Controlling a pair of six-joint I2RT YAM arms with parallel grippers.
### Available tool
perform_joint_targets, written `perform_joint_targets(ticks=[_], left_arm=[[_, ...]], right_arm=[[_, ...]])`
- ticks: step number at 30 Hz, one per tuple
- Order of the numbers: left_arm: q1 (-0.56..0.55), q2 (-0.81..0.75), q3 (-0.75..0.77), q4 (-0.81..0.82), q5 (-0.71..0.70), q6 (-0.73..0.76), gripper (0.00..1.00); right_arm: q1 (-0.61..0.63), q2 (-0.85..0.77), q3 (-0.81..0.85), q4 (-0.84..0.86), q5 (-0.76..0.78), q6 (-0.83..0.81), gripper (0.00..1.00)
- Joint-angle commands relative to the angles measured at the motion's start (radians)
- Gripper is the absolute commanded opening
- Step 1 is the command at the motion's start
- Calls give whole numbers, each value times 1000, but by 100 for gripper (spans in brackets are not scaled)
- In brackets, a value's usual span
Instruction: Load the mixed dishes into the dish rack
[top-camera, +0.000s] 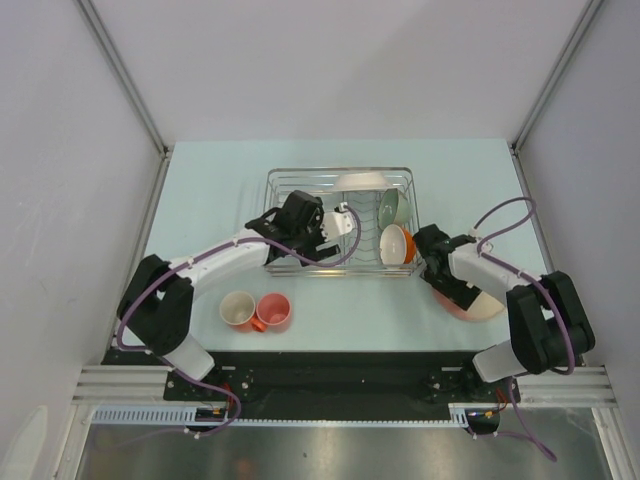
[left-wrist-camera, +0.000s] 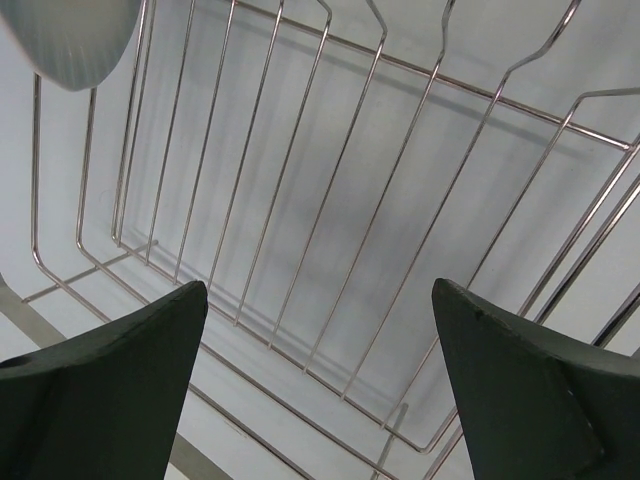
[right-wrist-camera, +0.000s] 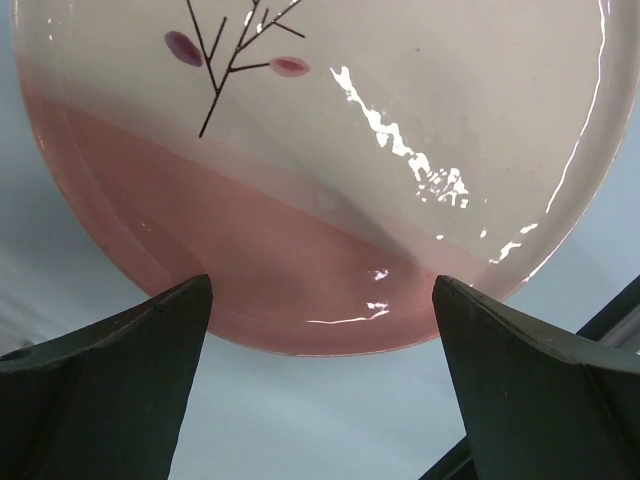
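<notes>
The silver wire dish rack (top-camera: 290, 182) stands mid-table with a white dish (top-camera: 360, 180), a pale green bowl (top-camera: 390, 207) and an orange-and-white bowl (top-camera: 397, 244) in its right half. My left gripper (top-camera: 340, 222) hangs open over the rack's bare wires (left-wrist-camera: 330, 200), nothing between its fingers (left-wrist-camera: 318, 300). The pink-and-cream plate (top-camera: 478, 305) lies flat right of the rack. My right gripper (top-camera: 447, 285) is open just above it, and the plate's near pink rim (right-wrist-camera: 320, 300) shows between the fingers (right-wrist-camera: 320, 380). A cream cup (top-camera: 237, 309) and an orange-red mug (top-camera: 273, 311) sit side by side front left.
White walls enclose the table on the left, back and right. The arm bases and a black rail run along the near edge. A pale dish (left-wrist-camera: 70, 40) shows at the upper left of the left wrist view.
</notes>
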Motion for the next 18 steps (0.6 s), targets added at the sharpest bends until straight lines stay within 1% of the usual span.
perform_joint_targets(ticks=[1,4,7,10,14,15,18], left_arm=[[11,-31,41,-48,16,-18,100],[41,-76,116,-101,17,-4,100],[74,-107,215,-181,69,-10,100],[81,-156,256,-238,102,-9,100],[79,-202,263,-353,213,-21,100],[73,-208,244,-397,230,-19,100],[56,-226,178,-434,259,-1,100]], right_arm=[[59,4,-89,-92,-132,39,100],[59,-17,-91,-94,-142,43,100],[67,-15,-91,-90,-148,45,100],[70,-21,-91,-97,-147,45,100],[76,-38,-91,-107,-144,49,100],[77,-40,-91,-109,-142,52,100],[87,-47,-91,-112,-144,60,100]])
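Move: The pink plate's middle lies some 4 cm right of the right hand and 1 cm farther out, just below its open fingers. From that hand, the orange bowl stands about 12 cm left and 9 cm ahead. The left hand is low over the rack, whose middle is roughly 8 cm ahead and 3 cm right. The red mug stands about 12 cm back and 9 cm left of the left hand, the cream mug 7 cm farther left. Open left hand rises some 13 cm from the rack; open right edges 2 cm back-left, pushing the plate. ##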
